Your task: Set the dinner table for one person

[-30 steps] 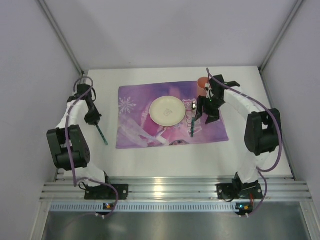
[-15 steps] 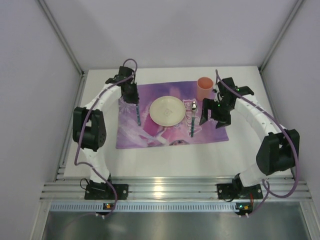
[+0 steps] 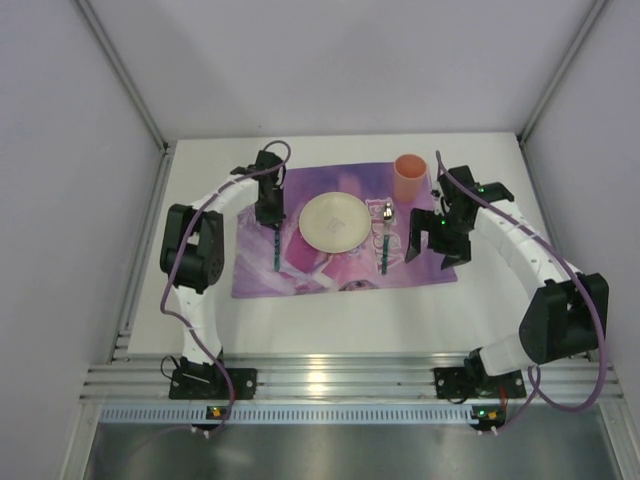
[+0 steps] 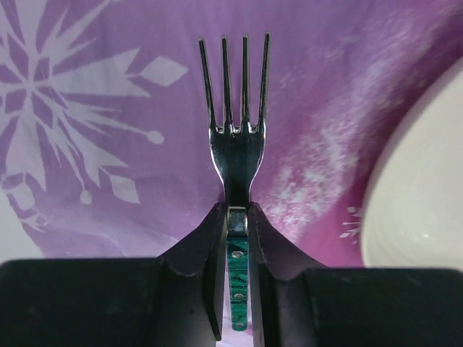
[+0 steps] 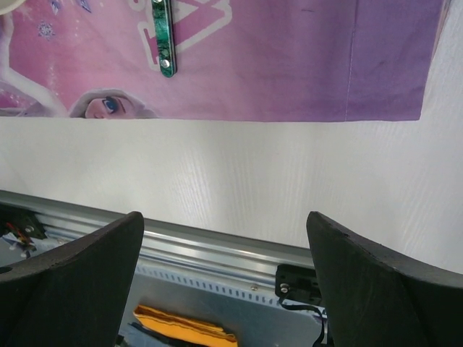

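The white dinner table (image 3: 330,320) carries a purple printed placemat (image 3: 300,270) with a white plate (image 3: 335,220) at its middle. My left gripper (image 3: 272,225) is shut on a green-handled fork (image 3: 275,252), held over the placemat just left of the plate. In the left wrist view the fork (image 4: 235,144) sticks out past my gripper (image 4: 235,211), tines forward, with the plate's rim (image 4: 419,202) at the right. A green-handled spoon (image 3: 384,240) lies right of the plate. My right gripper (image 3: 432,250) is open and empty above the placemat's near right corner; in its wrist view (image 5: 224,217) it frames bare table (image 5: 253,173).
An orange cup (image 3: 408,178) stands at the placemat's far right corner. Silver rails (image 3: 350,380) run along the table's near edge and show in the right wrist view (image 5: 217,249). The spoon's handle end (image 5: 163,36) lies on the placemat (image 5: 304,58). Grey walls close in the sides.
My left arm has swung from the table's left side onto the placemat, carrying the fork to beside the plate. My right gripper has drawn back from the spoon, right and nearer.
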`<act>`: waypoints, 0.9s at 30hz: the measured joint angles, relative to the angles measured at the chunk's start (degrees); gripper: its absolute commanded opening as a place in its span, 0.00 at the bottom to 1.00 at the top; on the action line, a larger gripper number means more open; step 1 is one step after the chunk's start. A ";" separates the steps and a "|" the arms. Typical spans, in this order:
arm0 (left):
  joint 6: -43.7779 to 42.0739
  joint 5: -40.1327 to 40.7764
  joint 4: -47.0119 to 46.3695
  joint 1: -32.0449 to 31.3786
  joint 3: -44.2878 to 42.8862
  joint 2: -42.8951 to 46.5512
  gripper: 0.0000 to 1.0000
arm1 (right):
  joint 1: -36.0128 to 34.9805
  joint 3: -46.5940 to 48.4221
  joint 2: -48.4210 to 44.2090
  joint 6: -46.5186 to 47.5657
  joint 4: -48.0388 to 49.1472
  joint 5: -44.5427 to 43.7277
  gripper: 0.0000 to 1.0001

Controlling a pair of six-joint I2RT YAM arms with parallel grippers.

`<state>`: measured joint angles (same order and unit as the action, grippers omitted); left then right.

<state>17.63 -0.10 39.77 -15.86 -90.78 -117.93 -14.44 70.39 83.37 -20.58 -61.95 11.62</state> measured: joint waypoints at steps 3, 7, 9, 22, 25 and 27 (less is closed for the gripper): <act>0.11 1.09 0.11 0.07 2.82 0.09 0.00 | 0.00 -0.28 0.00 0.00 -0.28 -0.07 0.95; 0.85 2.75 0.11 0.07 4.50 0.81 0.00 | 0.02 -0.28 0.00 0.00 -0.26 -0.22 0.95; 1.77 3.39 0.15 0.04 4.68 0.83 0.00 | 0.00 -0.28 0.00 0.02 -0.26 -0.20 0.96; 5.55 6.14 1.11 0.07 3.76 0.83 0.57 | 0.02 -0.28 -0.07 0.09 -0.26 -0.20 0.97; 6.16 6.67 1.84 0.17 3.76 1.25 0.71 | 0.02 -0.28 -0.42 0.55 -0.24 -0.07 0.98; 6.16 7.08 2.60 0.42 3.72 2.38 0.95 | 0.02 -0.02 -1.07 1.03 -0.26 0.31 0.98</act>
<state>23.79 6.98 42.37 -15.44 -87.07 -115.55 -14.41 70.37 82.30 -19.55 -62.22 11.92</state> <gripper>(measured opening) 0.740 0.975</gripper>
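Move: The left hand holds the fork just behind its tines. Its spot on the placemat is about 2 cm below the hand, 2 cm back and 1 cm left. The plate's middle is some 16 cm to the hand's right, nearly level in reach. The spoon lies about 30 cm right and 4 cm back. From the empty right hand, the fork's spot is roughly 42 cm left, 15 cm ahead and 11 cm below. Still pinching the fork, the left hand lowers it onto the mat left of the plate, going down and back about 2 cm each with a slight drift left. It stays low there while turning some 5 degrees counter-clockwise, then opens its fingers wide, lets go and starts to rise by about a centimetre. ##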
